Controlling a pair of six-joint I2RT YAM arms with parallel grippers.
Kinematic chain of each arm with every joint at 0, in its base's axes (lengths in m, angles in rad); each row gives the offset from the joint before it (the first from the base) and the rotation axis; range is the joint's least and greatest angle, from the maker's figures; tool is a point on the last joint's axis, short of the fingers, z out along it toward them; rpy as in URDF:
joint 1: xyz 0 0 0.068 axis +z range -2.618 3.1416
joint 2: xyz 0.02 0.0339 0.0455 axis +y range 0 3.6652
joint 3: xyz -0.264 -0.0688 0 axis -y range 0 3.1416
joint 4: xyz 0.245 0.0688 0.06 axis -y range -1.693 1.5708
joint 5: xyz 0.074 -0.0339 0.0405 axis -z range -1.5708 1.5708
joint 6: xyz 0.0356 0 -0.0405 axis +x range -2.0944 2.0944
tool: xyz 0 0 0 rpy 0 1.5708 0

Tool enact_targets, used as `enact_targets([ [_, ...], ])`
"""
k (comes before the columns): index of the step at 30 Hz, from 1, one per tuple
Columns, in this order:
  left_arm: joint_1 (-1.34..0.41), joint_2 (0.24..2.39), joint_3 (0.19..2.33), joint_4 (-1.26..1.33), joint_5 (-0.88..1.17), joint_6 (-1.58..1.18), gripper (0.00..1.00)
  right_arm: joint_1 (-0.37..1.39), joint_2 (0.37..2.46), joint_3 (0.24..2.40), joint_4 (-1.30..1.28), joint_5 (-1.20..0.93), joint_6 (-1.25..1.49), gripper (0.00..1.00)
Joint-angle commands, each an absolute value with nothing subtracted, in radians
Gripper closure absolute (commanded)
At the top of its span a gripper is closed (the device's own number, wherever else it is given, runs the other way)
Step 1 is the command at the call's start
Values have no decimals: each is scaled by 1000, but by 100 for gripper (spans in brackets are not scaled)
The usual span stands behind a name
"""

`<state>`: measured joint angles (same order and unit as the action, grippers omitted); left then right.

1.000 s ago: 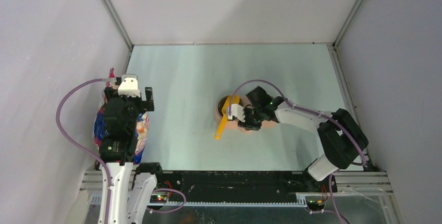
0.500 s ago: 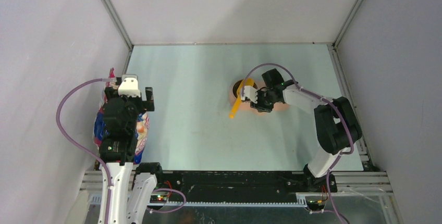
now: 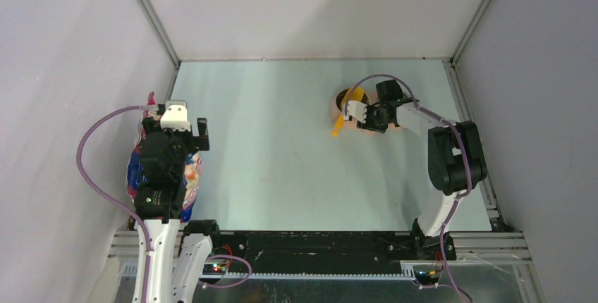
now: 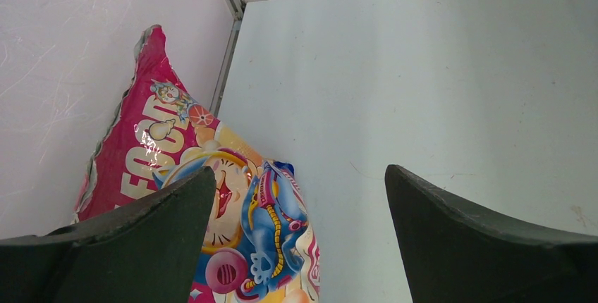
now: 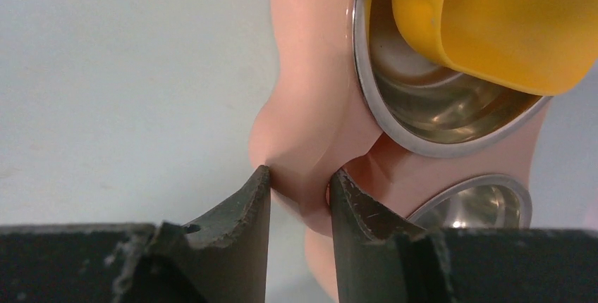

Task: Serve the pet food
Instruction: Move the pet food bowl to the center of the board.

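Observation:
My right gripper (image 5: 302, 172) is shut on the rim of a pink feeder (image 5: 310, 70) that holds two steel bowls (image 5: 423, 116). A yellow scoop (image 5: 508, 21) rests in the nearer bowl, its handle sticking out over the table (image 3: 338, 128). From above, the feeder (image 3: 334, 111) and the right gripper (image 3: 367, 116) are right of the table's middle. My left gripper (image 4: 300, 172) is open and empty, hovering over the pink-and-blue bag (image 4: 176, 148) at the left wall. The pet food is hidden; no kibble shows in the bowls.
The bag (image 3: 192, 183) leans against the left wall beside the left arm. White walls enclose the pale table (image 3: 282, 169) on three sides. The right arm's forearm (image 3: 451, 155) stands near the table's right edge.
My right gripper has moved the feeder, with the scoop in it, away from the middle toward the right. The left arm has stayed still.

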<state>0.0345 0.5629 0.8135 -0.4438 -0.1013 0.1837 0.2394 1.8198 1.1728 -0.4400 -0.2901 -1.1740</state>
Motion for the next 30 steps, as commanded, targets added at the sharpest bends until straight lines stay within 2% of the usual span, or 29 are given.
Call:
enact_targets([
  [1, 42, 570, 807, -418, -96, 181, 2, 149, 1908, 1146, -408, -94, -1301, 65],
  [7, 41, 574, 808, -419, -98, 181, 2, 107, 1904, 1147, -383, -66, -1349, 55],
  [14, 43, 567, 811, -424, -101, 181, 2, 84, 1882, 1147, -344, -24, -1375, 48],
  [18, 43, 565, 813, -427, -100, 181, 2, 80, 1817, 1146, -369, -57, -1366, 41],
  [25, 42, 558, 815, -427, -102, 180, 2, 77, 1711, 1146, -378, -96, -1281, 35],
  [30, 42, 560, 849, -424, -139, 185, 2, 67, 1613, 1186, -405, -109, -1126, 22],
])
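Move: The right hand already pinches the near edge of the pink pet food bowl stand between its two wells; the stand's middle is about 4 cm ahead, at roughly fingertip height. One steel bowl lies about 5 cm ahead and 6 cm left, the other about 5 cm ahead and 7 cm right, and the yellow scoop rests across the left one, some 7 cm left and 2 cm ahead. From the idle left hand, the stand is roughly 48 cm right, 18 cm ahead and 26 cm below. Still pinching the near edge, the right hand slides the bowl stand along the board to the right and a little forward, then opens its fingers and lets go while running on rightward, about 10 cm in all, its fingertips swinging some 15 degrees out to the right. There it stops sideways and rises about 5 cm clear of the stand, the fingers still spreading to about three-quarters open. ##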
